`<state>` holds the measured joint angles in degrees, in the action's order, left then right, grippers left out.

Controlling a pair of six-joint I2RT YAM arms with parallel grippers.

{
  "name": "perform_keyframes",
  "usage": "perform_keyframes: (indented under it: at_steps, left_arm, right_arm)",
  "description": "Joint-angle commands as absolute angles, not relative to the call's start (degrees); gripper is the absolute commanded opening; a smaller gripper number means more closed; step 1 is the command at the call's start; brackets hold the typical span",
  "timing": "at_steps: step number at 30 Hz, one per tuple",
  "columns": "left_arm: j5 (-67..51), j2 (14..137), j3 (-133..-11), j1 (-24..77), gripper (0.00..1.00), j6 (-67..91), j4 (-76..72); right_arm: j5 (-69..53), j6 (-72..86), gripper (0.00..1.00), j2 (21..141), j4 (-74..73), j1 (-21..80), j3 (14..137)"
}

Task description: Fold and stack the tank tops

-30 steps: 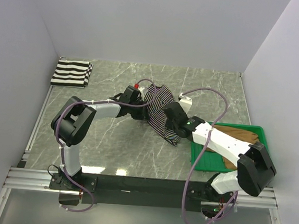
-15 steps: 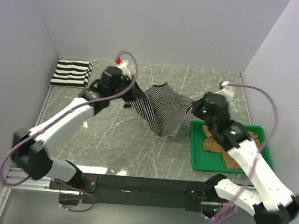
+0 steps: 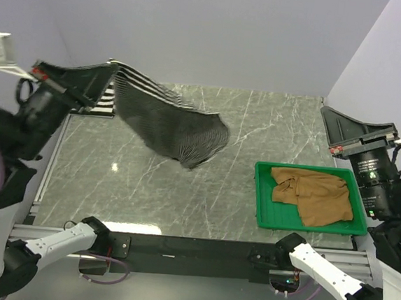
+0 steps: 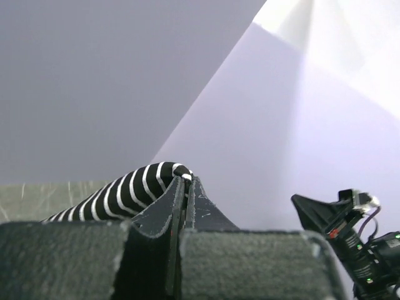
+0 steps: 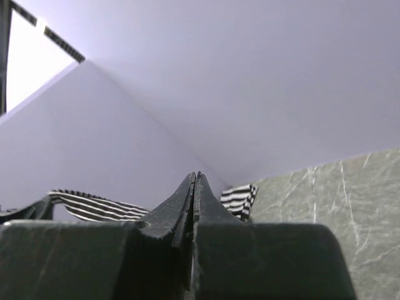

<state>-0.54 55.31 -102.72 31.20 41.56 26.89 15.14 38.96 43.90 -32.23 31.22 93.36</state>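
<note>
My left gripper is raised high at the far left and shut on an edge of the pinstripe tank top, which trails down to the right above the table. In the left wrist view the striped cloth bulges out beside the closed left gripper. My right gripper is raised at the right, shut with nothing in it; its jaws press together. The tan-brown tank top lies crumpled in the green tray. The wide-striped tank top lies folded at the back left, mostly hidden in the top view.
Marble tabletop enclosed by pale walls on the left, back and right. The green tray sits at the right front. The arm bases and a black rail line the near edge.
Both arms have swung up and apart from the table's middle. The pinstripe top has left the right gripper and now hangs only from the left one, carried up and left.
</note>
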Motion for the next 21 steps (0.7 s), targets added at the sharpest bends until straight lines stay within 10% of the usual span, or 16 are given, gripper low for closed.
perform_keyframes:
  at_steps: [1, 14, 21]
  left_arm:
    - [1.76, 56.52, -102.14, 31.29, 0.01, 40.96, 31.11]
    - [-7.47, 62.83, -80.96, 31.38, 0.01, 44.12, 19.52]
    - [-6.51, 66.71, -76.47, 31.38, 0.01, 44.47, 15.55]
  right_arm:
    - [7.59, 38.49, 0.00, 48.42, -36.38, 31.02, 90.47]
    - [-0.10, 44.03, 0.05, 47.19, -18.81, 34.88, 51.07]
    - [6.39, 47.81, 0.25, 53.43, -11.26, 45.77, 40.88]
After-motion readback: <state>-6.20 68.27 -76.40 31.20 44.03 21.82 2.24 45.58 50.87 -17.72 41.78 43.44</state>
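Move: In the left fingers hangs the striped tank top, its middle roughly 6 cm ahead, 12 cm to the right and 20 cm below; from the empty right hand that is some 7 cm ahead, 28 cm left and 16 cm down. The bare middle of the table lies about 13 cm ahead, 13 cm right and 59 cm below the left hand, the folded stack 29 cm ahead and 18 cm left at table height. The green bin sits 4 cm ahead of the right hand, 14 cm right and 54 cm below. Bringing the tank top down from the top of its swing, the left hand keeps its pinch and sinks about 24 cm while reaching forward and to the right over the table, tipping some 30 degrees downward. The empty right hand drops faster, some 35 cm, swinging left towards the tank top, first also a little forward; its fingers tip down, turn counter-clockwise and begin to part, still clear of the cloth. ##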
